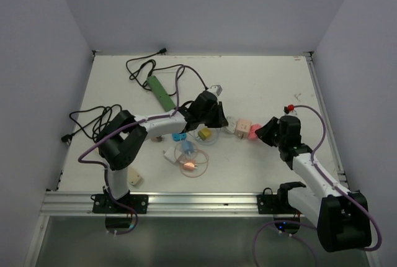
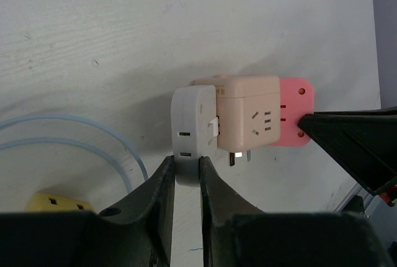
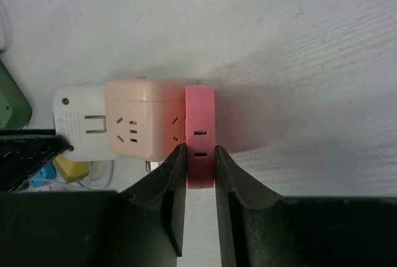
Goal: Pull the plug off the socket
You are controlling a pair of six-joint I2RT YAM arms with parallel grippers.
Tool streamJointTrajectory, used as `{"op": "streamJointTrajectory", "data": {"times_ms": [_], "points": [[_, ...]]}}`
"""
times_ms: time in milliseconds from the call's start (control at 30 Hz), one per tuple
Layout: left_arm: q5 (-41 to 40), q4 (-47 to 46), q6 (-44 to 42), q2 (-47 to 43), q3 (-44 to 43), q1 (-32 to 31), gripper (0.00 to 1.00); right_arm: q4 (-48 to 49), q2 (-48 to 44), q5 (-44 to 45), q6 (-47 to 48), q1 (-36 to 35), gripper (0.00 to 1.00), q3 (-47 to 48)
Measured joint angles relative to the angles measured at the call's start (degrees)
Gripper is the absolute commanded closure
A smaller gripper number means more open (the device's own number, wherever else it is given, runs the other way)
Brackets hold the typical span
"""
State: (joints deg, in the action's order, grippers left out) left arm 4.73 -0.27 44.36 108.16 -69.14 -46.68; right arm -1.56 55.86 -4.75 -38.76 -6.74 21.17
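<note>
A beige cube socket (image 1: 242,126) lies mid-table with a flat white plug (image 1: 230,125) on its left face and a flat pink plug (image 1: 254,131) on its right face. In the left wrist view my left gripper (image 2: 186,171) is shut on the near end of the white plug (image 2: 192,133), both fingers against its sides, with the beige socket (image 2: 248,115) just beside it. In the right wrist view my right gripper (image 3: 200,158) is shut on the pink plug (image 3: 200,130), which sits flush against the socket (image 3: 146,118). All three pieces are still joined.
Small adapters lie close to the left of the group: a yellow one (image 1: 204,133), a blue one (image 1: 179,136), a white one (image 1: 170,153) and an orange one in a coil of clear cable (image 1: 188,166). A green power strip (image 1: 161,92) and black cables (image 1: 142,65) lie at the back left.
</note>
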Motion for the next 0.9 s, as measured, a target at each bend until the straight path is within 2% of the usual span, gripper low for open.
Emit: {"op": "streamJointTrajectory", "data": {"times_ms": [167, 533, 700, 800, 900], "points": [[0.39, -2.36, 0.26, -0.09, 1.38, 0.04, 0.92, -1.20, 0.02, 2.80, -1.07, 1.53, 0.54, -1.25], [1.31, -3.76, 1.14, -0.42, 2.54, 0.42, 0.93, -2.32, 0.07, 4.22, -1.92, 3.41, 0.47, -2.86], [1.51, -3.96, 1.09, -0.94, 3.26, 0.48, 0.95, -4.44, -5.49, 2.03, 2.16, 3.39, 0.36, -2.36], [2.03, -4.00, 1.01, -1.03, 3.39, 0.66, 0.99, -5.57, -7.63, 0.57, 5.73, 2.67, 0.30, 0.46], [2.91, -4.00, 0.33, -1.03, 3.41, 1.14, 1.00, -6.32, -7.43, -0.61, 9.05, 0.24, 0.27, 4.42]]}}
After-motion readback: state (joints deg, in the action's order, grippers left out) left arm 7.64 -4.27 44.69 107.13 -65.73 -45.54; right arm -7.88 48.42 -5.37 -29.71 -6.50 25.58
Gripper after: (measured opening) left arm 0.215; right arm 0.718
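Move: The right fingers already grip the near edge of the pink plug, its middle about 1 cm ahead of them and otherwise at the hand. The beige adapter sits some 5 cm to the left and 1 cm ahead, the white plug about 10 cm left and 3 cm ahead, all near hand height. From the left hand, still clamped on the white plug, the pink plug lies roughly 11 cm right and 2 cm back. Right fingers open off the pink plug, dip about 3 cm down and rightward, then rise some 7 cm. ##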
